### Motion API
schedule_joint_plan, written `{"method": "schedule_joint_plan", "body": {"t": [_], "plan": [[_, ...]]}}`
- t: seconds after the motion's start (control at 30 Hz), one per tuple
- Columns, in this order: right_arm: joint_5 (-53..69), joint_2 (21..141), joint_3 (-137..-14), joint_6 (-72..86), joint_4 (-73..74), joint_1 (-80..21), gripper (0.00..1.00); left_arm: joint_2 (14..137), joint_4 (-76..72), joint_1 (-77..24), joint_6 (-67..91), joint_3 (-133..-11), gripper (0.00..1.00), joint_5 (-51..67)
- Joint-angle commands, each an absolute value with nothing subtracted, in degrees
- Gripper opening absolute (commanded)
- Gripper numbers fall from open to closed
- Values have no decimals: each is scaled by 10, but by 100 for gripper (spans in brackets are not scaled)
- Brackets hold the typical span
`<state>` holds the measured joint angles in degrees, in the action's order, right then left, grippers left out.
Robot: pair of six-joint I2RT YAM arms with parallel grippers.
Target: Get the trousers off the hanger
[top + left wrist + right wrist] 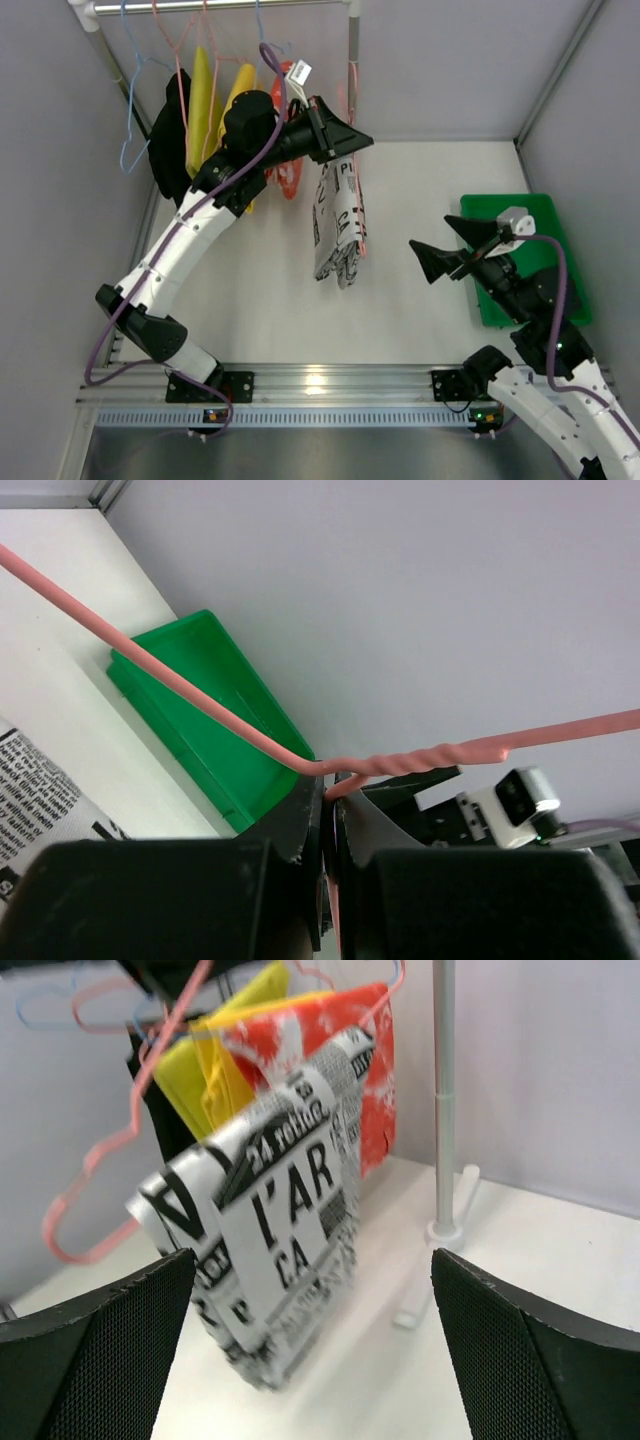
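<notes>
The trousers (335,225), white with black letters, hang folded over the pink wire hanger (361,238) in front of the clothes rail. My left gripper (345,140) is above them, shut on the hanger. In the left wrist view the jaws (330,800) pinch the wire just below the hanger's twisted neck (430,758), and a corner of the trousers (40,790) shows at lower left. My right gripper (440,245) stands open to the right of the trousers, apart from them. In its own view the trousers (280,1220) and hanger (100,1160) hang ahead of the wide-open gripper (310,1340).
A green bin (520,255) lies on the table at the right, under my right arm. On the rail (230,6) hang yellow garments (205,95), a red-orange spotted garment (335,1045), a black garment (168,135) and light blue hangers (130,100). The rack's post (443,1100) stands behind the trousers.
</notes>
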<state>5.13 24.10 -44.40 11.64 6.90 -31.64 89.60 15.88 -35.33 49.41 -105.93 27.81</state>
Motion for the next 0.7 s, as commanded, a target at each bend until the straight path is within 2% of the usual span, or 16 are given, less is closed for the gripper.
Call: {"method": "schedule_joint_plan", "body": {"t": [0.0,0.27,0.67], "plan": [[90,230,-413,27,85,-312,99,872,67,-349,532,-1103,0,289],[162,257,-350,33,19,-321,99,887,65,-349,553,-1107,0,274],[85,329,-322,4,-90,-412,99,920,51,-349,575,-1137,0,272]]}}
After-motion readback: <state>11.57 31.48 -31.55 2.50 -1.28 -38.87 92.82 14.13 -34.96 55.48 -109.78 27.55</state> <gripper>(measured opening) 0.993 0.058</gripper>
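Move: The lettered trousers hang from the pink hanger that the left hand grips, their middle roughly 22 cm below that hand, 4 cm back and 3 cm to its left. From the right hand they are about 16 cm left, 7 cm ahead and 12 cm lower. The red trousers hang about 26 cm left of the right hand and 18 cm ahead, roughly level; the green box lies 23 cm to its right, 6 cm ahead, far below. Right hand, wide open, sinks about 10 cm, shifting 6 cm left towards the trousers; left keeps gripping the hanger. ##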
